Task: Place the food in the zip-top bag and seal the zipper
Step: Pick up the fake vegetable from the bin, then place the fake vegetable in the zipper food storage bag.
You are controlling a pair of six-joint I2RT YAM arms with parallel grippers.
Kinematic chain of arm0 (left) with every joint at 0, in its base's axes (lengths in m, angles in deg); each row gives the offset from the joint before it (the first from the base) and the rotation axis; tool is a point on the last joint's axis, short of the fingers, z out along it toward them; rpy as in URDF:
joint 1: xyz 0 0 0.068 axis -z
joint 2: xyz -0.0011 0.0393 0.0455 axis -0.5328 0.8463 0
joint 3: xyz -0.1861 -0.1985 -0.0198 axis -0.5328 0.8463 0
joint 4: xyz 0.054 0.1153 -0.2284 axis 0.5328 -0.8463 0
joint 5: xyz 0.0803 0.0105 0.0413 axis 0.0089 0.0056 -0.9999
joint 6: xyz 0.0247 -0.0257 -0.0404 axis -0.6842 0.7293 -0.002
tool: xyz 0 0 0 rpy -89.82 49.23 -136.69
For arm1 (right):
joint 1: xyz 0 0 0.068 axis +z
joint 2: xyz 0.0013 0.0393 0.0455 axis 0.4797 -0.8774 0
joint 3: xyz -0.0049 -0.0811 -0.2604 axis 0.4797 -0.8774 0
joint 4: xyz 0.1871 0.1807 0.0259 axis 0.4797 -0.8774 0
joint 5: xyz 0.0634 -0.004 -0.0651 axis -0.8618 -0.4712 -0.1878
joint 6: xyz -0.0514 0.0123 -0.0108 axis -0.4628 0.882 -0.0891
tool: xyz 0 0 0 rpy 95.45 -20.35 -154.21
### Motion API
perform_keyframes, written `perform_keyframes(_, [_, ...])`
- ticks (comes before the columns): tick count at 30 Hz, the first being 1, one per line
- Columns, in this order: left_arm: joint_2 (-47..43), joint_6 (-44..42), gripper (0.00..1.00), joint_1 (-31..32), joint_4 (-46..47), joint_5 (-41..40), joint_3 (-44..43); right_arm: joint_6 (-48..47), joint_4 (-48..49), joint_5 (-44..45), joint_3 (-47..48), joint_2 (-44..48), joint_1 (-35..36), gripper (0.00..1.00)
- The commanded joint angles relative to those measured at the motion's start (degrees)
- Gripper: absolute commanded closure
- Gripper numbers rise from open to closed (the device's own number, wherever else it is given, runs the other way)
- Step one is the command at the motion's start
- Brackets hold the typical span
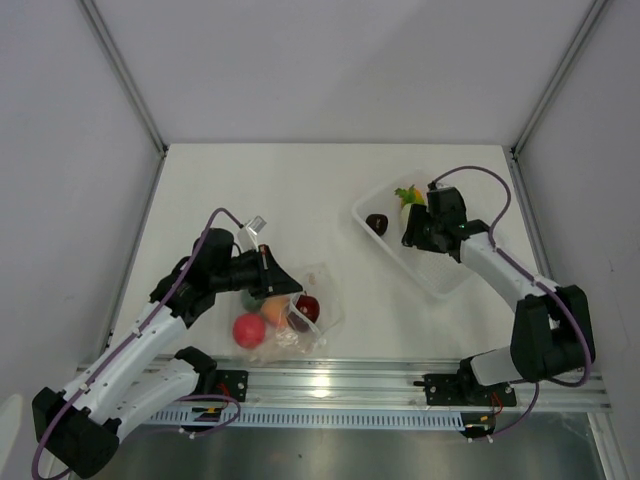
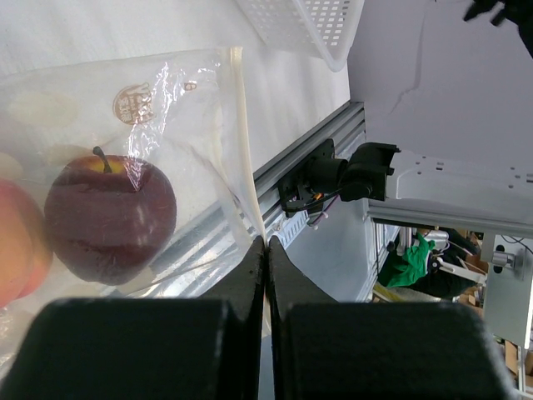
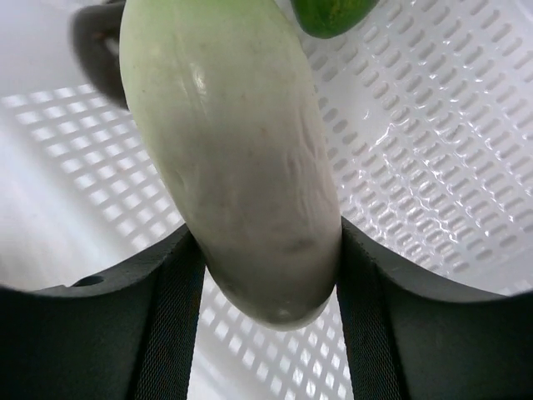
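Observation:
The zip-top bag [image 1: 318,290] lies at the front left. A dark red apple [image 1: 307,307], a peach [image 1: 275,310] and a green piece [image 1: 250,298] show through it, and a red apple [image 1: 248,330] lies at its left edge. My left gripper [image 1: 285,285] is shut on the bag's mouth edge. In the left wrist view the jaws [image 2: 266,243] pinch the zipper [image 2: 241,125], with the dark red apple [image 2: 108,217] inside the plastic. My right gripper [image 1: 412,228] is shut on the white radish [image 3: 233,158] over the tray.
The rigid white perforated tray [image 1: 440,275] stands at the right and holds a dark piece [image 1: 376,222] and an orange-green mango [image 1: 408,195]. A green piece [image 3: 329,15] lies just beyond the radish. The aluminium rail [image 1: 400,380] runs along the front edge.

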Motion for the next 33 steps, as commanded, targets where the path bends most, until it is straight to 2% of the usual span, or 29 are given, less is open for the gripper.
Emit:
perform_keyframes(1, [-0.07, 0.07, 1.0, 0.32, 1.66, 1.31, -0.99, -1.5, -3.07, -4.34, -0.83, 8.14, 0.19, 1.0])
perform_keyframes(6, [0.02, 0.16, 1.0, 0.32, 2.1, 1.05, -0.82, -4.22, -7.72, -20.94, -2.59, 15.8, 2.99, 1.0])
perform_keyframes(8, [0.02, 0.16, 0.99, 0.32, 2.36, 1.13, -0.73, -5.19, -11.06, -24.04, -3.21, 17.91, 7.46, 1.0])
perform_keyframes(9, [0.19, 0.16, 0.99, 0.32, 2.45, 1.31, -0.64, -5.37, -12.2, -24.49, -3.38, 18.52, 9.4, 1.0])
perform_keyframes(13, [0.2, -0.02, 0.99, 0.41, 2.36, 1.22, -0.2, -2.14, -15.63, -20.64, -3.48, 20.47, 26.32, 1.0])
perform_keyframes(20, [-1.12, -1.77, 0.99, 0.41, -0.62, -0.62, -0.9, 4.03, -18.27, -20.02, -4.17, 20.81, 37.79, 1.0])
perform_keyframes(28, [-1.3, -1.08, 0.99, 0.41, 0.69, -0.19, 0.94, 2.72, -20.65, -23.53, -7.08, 20.64, 39.03, 1.0])
perform_keyframes(33, [-1.47, -1.16, 0.99, 0.49, 0.25, -0.36, 0.59, 0.78, -21.53, -24.32, -4.18, 18.18, 39.12, 1.0])
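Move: The right hand already holds the white fake vegetable, raised off the bin's floor. From it the bag's open mouth is about 22 cm back and 26 cm left, at roughly its height. The dark apple inside the bag is some 23 cm back, 30 cm left and 5 cm lower. In the bin, the mango is about 7 cm ahead and the black fruit 10 cm left, both some 6 cm below. From the left hand the mouth is about 7 cm right, 4 cm back and slightly lower. Back and to the left in one quick sweep, about 27 cm back and 14 cm left, the right hand carries the pinched fake vegetable to the bag's mouth, first rising some 7 cm, then easing down about 4 cm. The wrist swings about 50 degrees counter-clockwise, pointing the leafy end towards the mouth. The left fingers keep the bag's rim pinched. ##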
